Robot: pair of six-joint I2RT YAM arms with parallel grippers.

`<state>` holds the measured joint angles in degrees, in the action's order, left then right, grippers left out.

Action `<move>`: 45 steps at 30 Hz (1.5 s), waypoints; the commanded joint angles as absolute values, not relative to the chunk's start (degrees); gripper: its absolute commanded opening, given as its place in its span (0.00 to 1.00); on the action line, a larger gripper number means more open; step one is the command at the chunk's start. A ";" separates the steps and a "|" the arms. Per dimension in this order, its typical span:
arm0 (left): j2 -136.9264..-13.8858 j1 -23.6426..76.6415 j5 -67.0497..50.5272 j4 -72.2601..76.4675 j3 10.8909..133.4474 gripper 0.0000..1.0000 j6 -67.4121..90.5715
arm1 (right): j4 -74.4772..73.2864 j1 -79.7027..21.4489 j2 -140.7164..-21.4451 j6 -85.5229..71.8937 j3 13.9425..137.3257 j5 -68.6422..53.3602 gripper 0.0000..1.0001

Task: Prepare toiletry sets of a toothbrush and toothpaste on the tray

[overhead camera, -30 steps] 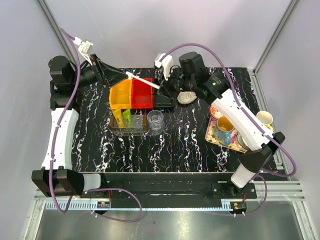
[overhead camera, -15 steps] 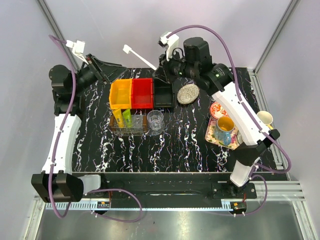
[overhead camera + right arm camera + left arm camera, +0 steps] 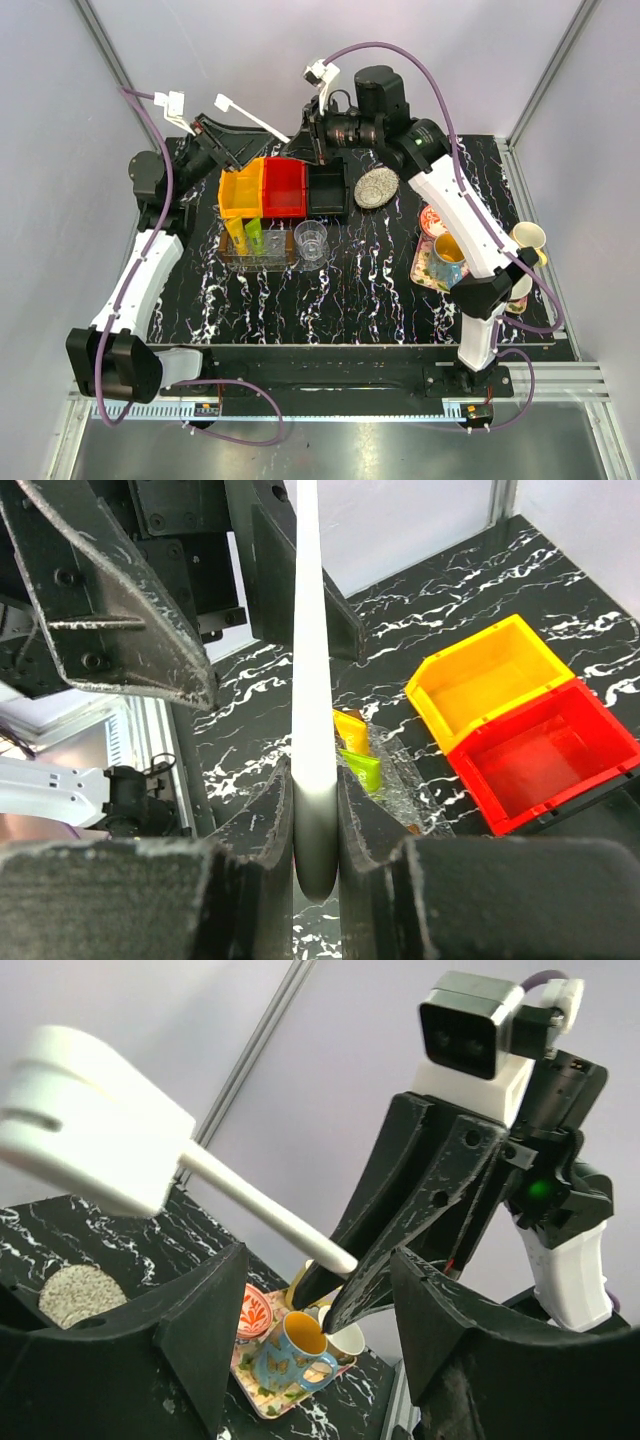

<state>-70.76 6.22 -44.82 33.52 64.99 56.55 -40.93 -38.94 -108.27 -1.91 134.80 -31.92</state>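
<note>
The white toothbrush (image 3: 255,118) hangs in the air behind the bins, its head pointing left. My right gripper (image 3: 306,140) is shut on the handle end (image 3: 315,830); the shaft (image 3: 308,660) runs up from between its fingers. My left gripper (image 3: 238,150) stands open just below the brush, which passes beyond its fingers (image 3: 200,1330) without touching them. The brush head (image 3: 90,1140) looms at the upper left of the left wrist view. On the clear tray (image 3: 278,262) lie a yellow toothpaste tube (image 3: 236,233) and a light green one (image 3: 255,236), both seen again below the brush as yellow (image 3: 350,728) and green (image 3: 362,770).
Yellow (image 3: 242,190), red (image 3: 284,186) and black (image 3: 327,188) bins stand in a row behind the clear tray. A clear cup (image 3: 311,240) sits beside it. A speckled round disc (image 3: 375,187) lies to the right. A patterned tray (image 3: 428,275) at right carries mugs and a bowl.
My right gripper has lifted the toothbrush from above the bins and carried it up and to the left. The left arm has swung, and its open gripper now sits under the brush.
</note>
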 commanded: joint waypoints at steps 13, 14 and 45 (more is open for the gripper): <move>-71.37 9.32 -39.38 60.02 56.43 0.59 63.81 | -36.13 -38.85 -110.30 -6.42 137.81 -41.22 0.00; -71.28 9.49 -38.94 61.16 55.82 0.57 63.90 | -36.12 -38.85 -110.30 -6.42 137.81 -41.39 0.00; -72.60 10.11 -39.64 63.90 55.37 0.04 64.34 | -34.63 -38.85 -109.69 -7.82 132.98 -43.33 0.03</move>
<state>-72.53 9.67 -39.16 60.95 54.57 66.54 -35.81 -38.81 -110.41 -6.48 134.50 -43.53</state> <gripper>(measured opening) 0.242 0.208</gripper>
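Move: The toothbrush is held by its handle end in the right fingers, its head slanting up and leftward. Its middle sits about 3 cm ahead of the left hand, 1 cm left and 3 cm above. From the right hand, the open left fingers are some 6 cm left, 1 cm ahead and 1 cm higher. The clear tray with the toothpastes lies roughly 6 cm ahead of the left hand, 9 cm left and 43 cm below; the red box, 20 cm ahead, 2 cm left, equally low. The toothbrush, still firmly pinched by the right hand, is carried about 2 cm back and 2 cm left to the left gripper, swinging some 10 degrees counter-clockwise. The left hand draws back about 2 cm and 1 cm right, rolling some 10 degrees with its left side sinking, then holds nearly still while its fingers close from wide to narrow and pinch the handle just beside the right fingertips. ##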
